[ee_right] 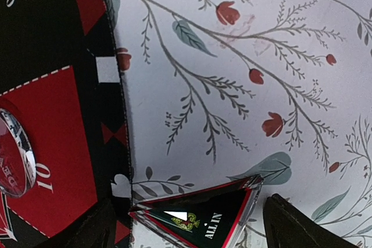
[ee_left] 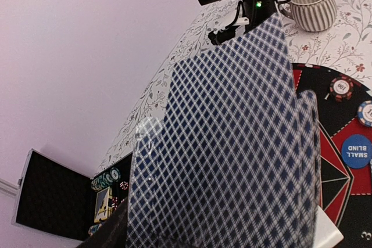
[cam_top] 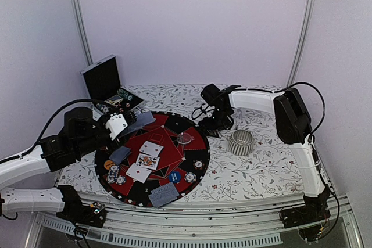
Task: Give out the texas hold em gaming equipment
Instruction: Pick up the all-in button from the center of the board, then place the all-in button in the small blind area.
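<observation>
My left gripper [cam_top: 128, 124] is shut on a stack of blue-diamond-backed playing cards [ee_left: 232, 155], held above the back left of the round red and black mat [cam_top: 195, 129]. The cards fill the left wrist view and hide the fingers. On the mat lie face-up cards [cam_top: 150, 155], face-down cards [cam_top: 164, 194], striped chips [cam_top: 199, 165], a blue disc [cam_top: 174, 176], an orange disc [cam_top: 108, 164] and a clear disc [cam_top: 186, 139]. My right gripper [ee_right: 192, 222] is open low over the cloth by the mat's back right edge. A triangular "ALL IN" plaque [ee_right: 203, 216] lies between its fingers [ee_right: 293, 225].
A ribbed silver cup [cam_top: 240, 142] stands on the floral cloth right of the mat. The black hinged case [cam_top: 103, 78] stands open at the back left with chips in it. White walls close in the back and both sides.
</observation>
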You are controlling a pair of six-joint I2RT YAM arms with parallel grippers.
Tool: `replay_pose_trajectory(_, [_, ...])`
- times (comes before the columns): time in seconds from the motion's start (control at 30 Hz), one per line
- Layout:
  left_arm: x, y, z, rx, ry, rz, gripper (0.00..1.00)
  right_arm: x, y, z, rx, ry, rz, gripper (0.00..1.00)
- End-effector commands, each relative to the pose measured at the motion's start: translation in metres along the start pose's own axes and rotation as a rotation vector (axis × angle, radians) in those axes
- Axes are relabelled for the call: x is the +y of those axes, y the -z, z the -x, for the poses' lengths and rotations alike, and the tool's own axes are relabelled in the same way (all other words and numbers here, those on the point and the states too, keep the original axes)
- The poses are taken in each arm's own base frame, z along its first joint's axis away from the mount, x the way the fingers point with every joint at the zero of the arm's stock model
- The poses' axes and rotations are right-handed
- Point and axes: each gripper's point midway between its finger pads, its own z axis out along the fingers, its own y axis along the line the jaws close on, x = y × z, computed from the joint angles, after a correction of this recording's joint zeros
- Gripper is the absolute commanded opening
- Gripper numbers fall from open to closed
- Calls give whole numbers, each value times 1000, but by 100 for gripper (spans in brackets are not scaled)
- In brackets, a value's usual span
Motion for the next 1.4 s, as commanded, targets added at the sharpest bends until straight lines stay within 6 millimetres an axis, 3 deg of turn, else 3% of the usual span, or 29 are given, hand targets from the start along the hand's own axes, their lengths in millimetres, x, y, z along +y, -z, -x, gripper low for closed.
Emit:
replay_pose_trajectory(0.0, [13, 2, 13, -38, 21, 25, 53, 0, -17, -16, 73, 11, -19, 87])
replay_pose_trajectory(0.27, [13, 3, 14, -39, 21, 26, 53, -3, -22, -24, 111, 23, -76, 75])
replay_pose_trajectory(0.53, [12, 3, 13, -38, 20, 25, 53, 2, -13, -20, 92, 36, -84, 68])
replay_pose_trajectory(0.77, [13, 3, 14, -41, 21, 24, 53, 11, 11, 2, 0, 29, -53, 62])
replay_pose_trajectory(0.83, [13, 3, 14, -43, 21, 26, 53, 14, 35, 15, -64, 26, -36, 59])
replay_pose_trajectory(1.0, [14, 4, 14, -43, 21, 28, 53, 20, 56, 28, -122, 32, -13, 55])
replay_pose_trajectory(1.13, [13, 4, 14, -43, 21, 27, 53, 37, 73, 30, -153, 55, 26, 54])
replay_pose_trajectory(1.27, [14, 4, 14, -42, 22, 29, 53, 73, 87, 22, -170, 133, 72, 53])
replay_pose_trajectory(1.37, [14, 4, 15, -45, 22, 28, 53, 75, 92, 16, -169, 133, 53, 55])
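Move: The all-in button lies flat on the cloth just off the mat's right edge, already between the right hand's open fingers, about 1 cm below the hand point. From this hand the clear disc is some 10 cm left and 2 cm back on the mat, the mug about 10 cm right and 6 cm back, and the 100 chip roughly 5 cm left and 14 cm back. From the left hand, the button lies about 15 cm ahead, 27 cm right and 21 cm below. The all-in button is pinched by two sides as the right fingers, pointing down and almost in place, close by about a quarter of their range. It is then raised about 7 cm, first nearly straight up, then also some 4 cm left over the mat's edge and a little back, the grip kept. The left hand stays still, still holding its cards. ##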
